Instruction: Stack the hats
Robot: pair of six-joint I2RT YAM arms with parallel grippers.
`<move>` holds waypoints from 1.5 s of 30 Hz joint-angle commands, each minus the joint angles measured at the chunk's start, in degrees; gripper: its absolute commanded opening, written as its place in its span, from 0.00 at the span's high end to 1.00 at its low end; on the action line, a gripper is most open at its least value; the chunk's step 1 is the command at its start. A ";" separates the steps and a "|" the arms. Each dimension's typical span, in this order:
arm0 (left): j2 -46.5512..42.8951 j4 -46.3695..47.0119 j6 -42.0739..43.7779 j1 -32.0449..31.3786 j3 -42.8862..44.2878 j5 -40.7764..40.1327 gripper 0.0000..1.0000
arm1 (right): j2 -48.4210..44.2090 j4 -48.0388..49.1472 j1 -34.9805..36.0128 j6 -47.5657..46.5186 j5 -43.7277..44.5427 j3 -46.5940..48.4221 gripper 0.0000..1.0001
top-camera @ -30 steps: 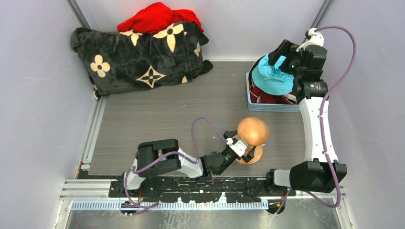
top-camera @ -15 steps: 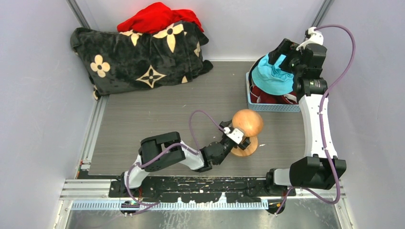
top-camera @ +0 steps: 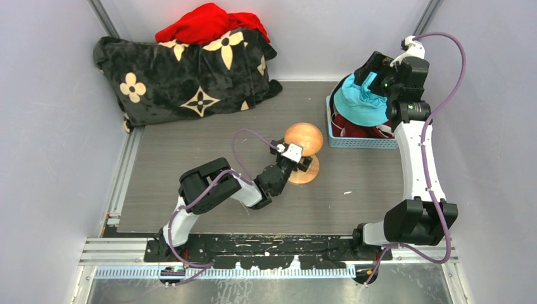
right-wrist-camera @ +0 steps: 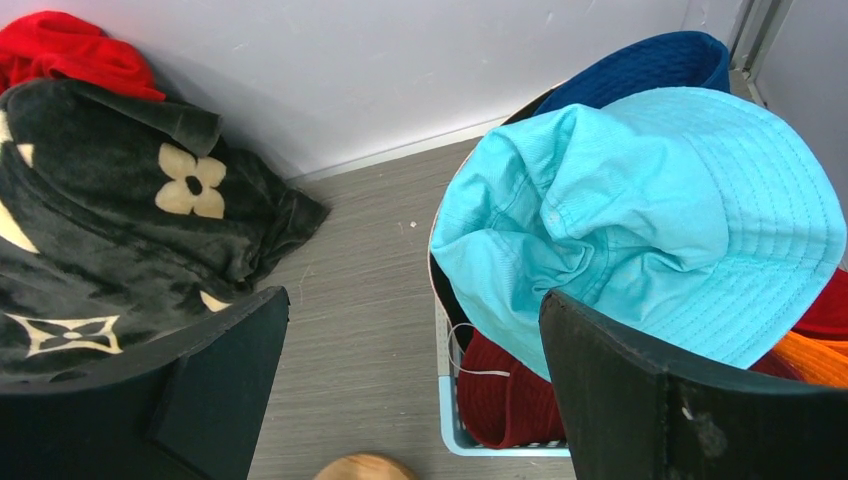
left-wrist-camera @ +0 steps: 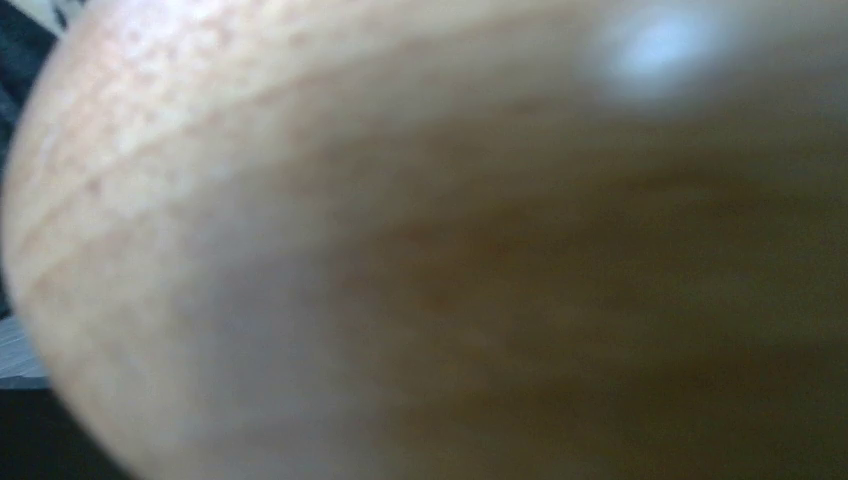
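Observation:
Several hats are piled in a light blue basket [top-camera: 361, 143] at the back right. A teal hat [top-camera: 360, 101] [right-wrist-camera: 640, 210] lies on top. A maroon hat [right-wrist-camera: 505, 390], a royal blue one [right-wrist-camera: 640, 65] and an orange one [right-wrist-camera: 815, 360] show around it. My right gripper [top-camera: 375, 71] [right-wrist-camera: 415, 400] hangs open over the pile, empty, its right finger above the teal hat. A wooden head-shaped stand [top-camera: 303, 139] [left-wrist-camera: 400, 250] stands mid-table. My left gripper [top-camera: 293, 157] is open, its jaws straddling the stand's post. Wood fills the left wrist view.
A black blanket with cream flower marks [top-camera: 183, 76] [right-wrist-camera: 110, 230] lies heaped at the back left, a bright red cloth heap [top-camera: 206, 24] on top of it. Grey walls close in the table on three sides.
My left gripper has slid up and to the left across the table, and the wooden stand has travelled with it toward the back. The right gripper has barely moved.

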 commanded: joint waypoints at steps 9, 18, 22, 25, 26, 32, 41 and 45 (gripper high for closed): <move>-0.81 3.68 -1.46 11.80 -1.71 -0.54 0.01 | 1.47 4.68 -0.20 0.41 -1.50 2.83 0.00; 0.03 3.39 -1.98 16.45 -0.15 1.39 0.01 | 2.09 4.01 -0.25 -0.07 -0.70 3.10 0.00; 0.02 1.47 -3.15 18.01 0.63 2.05 0.01 | 2.08 3.50 -0.25 -0.29 -0.30 3.10 0.00; 0.02 0.73 -4.49 19.11 0.65 2.47 0.01 | 2.32 2.38 -0.25 -0.67 0.13 3.42 0.00; 0.03 0.85 -4.50 19.14 0.51 2.24 0.01 | 2.40 1.88 -0.26 -0.79 0.60 3.54 0.00; -2.26 1.74 -5.38 19.01 -2.81 1.40 0.01 | 5.52 -3.48 -0.25 -1.99 5.72 6.56 0.00; -9.30 -1.46 -2.21 13.96 -5.31 0.81 0.01 | 13.91 -7.03 -0.31 -1.80 10.18 11.93 0.00; -10.66 -2.82 -1.37 11.62 -5.22 -0.37 0.01 | 18.09 -9.21 -0.41 -1.60 12.61 15.37 0.00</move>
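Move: The left hand's open fingers straddle the wooden stand's stem, whose middle is about 2 cm ahead and 2 cm right at finger height; the dark pillow is some 28 cm ahead and 40 cm left of this hand. The turquoise hat lies about 11 cm ahead, 2 cm right and 23 cm below the right hand, in a basket centred about 8 cm ahead, 3 cm right and 28 cm below. The stand is 7 cm back and 23 cm left of the right hand. Left hand pushes the stand about 16 cm left-forward, then backs off open; right dips 7 cm towards the hat. ##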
